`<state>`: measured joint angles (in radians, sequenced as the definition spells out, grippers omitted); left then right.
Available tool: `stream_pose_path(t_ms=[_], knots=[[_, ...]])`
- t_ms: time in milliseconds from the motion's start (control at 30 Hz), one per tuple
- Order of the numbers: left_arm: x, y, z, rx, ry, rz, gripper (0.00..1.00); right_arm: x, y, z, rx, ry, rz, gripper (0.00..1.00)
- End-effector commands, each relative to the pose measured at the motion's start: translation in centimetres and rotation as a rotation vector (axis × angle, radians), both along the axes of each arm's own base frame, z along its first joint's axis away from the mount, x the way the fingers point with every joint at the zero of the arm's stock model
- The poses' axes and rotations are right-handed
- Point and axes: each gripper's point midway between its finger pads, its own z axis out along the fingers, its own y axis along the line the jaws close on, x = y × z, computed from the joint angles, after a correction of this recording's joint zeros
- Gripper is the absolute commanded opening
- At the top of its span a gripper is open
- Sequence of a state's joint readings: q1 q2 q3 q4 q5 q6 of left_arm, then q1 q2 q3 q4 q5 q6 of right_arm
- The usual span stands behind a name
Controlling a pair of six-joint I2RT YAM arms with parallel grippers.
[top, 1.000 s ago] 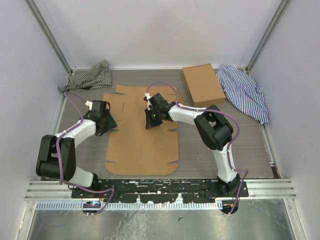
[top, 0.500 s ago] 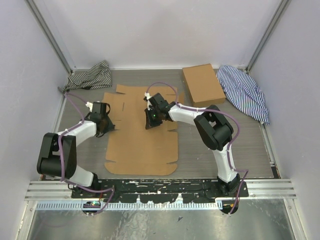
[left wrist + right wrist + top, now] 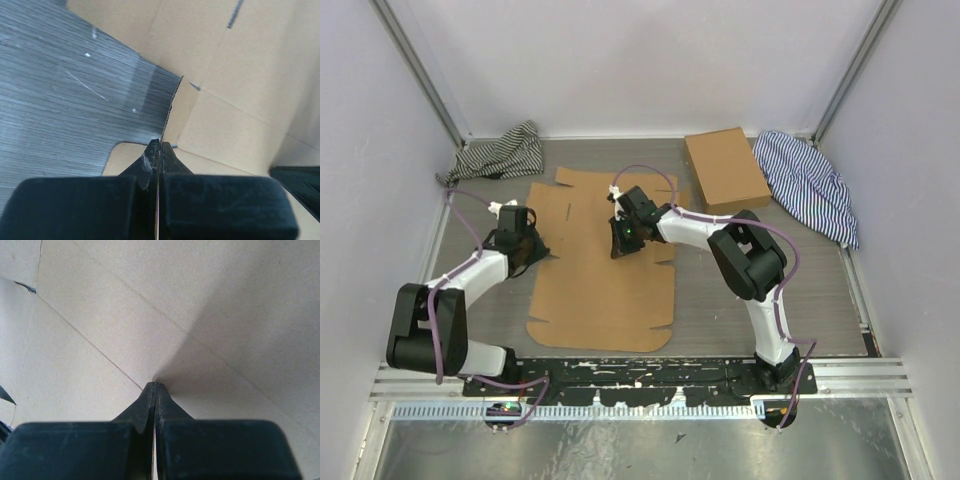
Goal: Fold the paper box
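Note:
The paper box (image 3: pixel 605 280) lies flat and unfolded in the middle of the table, a brown die-cut sheet with flaps and slots. My left gripper (image 3: pixel 527 247) is at its left edge, shut on a side flap. In the left wrist view the flap's edge (image 3: pixel 173 105) runs straight in between the closed fingers of the left gripper (image 3: pixel 159 143). My right gripper (image 3: pixel 621 243) is over the sheet's upper middle, shut, with its tips down on the cardboard. In the right wrist view the tips of the right gripper (image 3: pixel 155 385) touch the paper box (image 3: pixel 100 305) beside a crease line.
A smaller closed brown box (image 3: pixel 725 170) sits at the back right. A blue-striped cloth (image 3: pixel 810 185) lies beside it against the right wall. A black-striped cloth (image 3: pixel 498 152) is in the back left corner. Walls enclose three sides.
My left gripper has shifted a little to the left with the flap in it, and the sheet's left side has slid slightly left with it. The right gripper has stayed put.

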<state>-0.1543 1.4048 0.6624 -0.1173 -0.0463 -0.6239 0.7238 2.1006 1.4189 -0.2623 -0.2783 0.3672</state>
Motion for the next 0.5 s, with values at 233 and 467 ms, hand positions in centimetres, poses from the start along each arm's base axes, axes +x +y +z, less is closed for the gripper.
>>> stream_pose_path(t_ms=[233,467], knots=[[-2.4,-4.0,3.9,-0.178,-0.149,-0.152,0.00,-4.3,-3.3,-6.0,-0.209,0.143,0.064,0.01],[-3.6,-5.0,3.2,-0.211,-0.156,-0.183,0.00,-4.1,-2.5,-5.6,-0.196,0.140,0.107,0.02]])
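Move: The narrow tab on the cardboard's left edge is already pinched in the left fingers; its fold line lies about 2 cm to their right, 1 cm ahead and 2 cm below. The far left flap is some 9 cm ahead and 1 cm to the left, 2 cm down. From the closed right fingers, resting on the sheet, the sheet's middle is about 2 cm left and 1 cm back at tip height, and the tab some 14 cm left, level fore and aft, 1 cm higher. The pinched tab is carried up first and to the right, then mainly back towards the robot: the left hand ends about 4 cm back, 3 cm right and 2 cm higher, its wrist turning some 10 degrees while the fingers keep their hold. The right fingertips stay in place on the sheet, turning only a few degrees counter-clockwise near the end. ##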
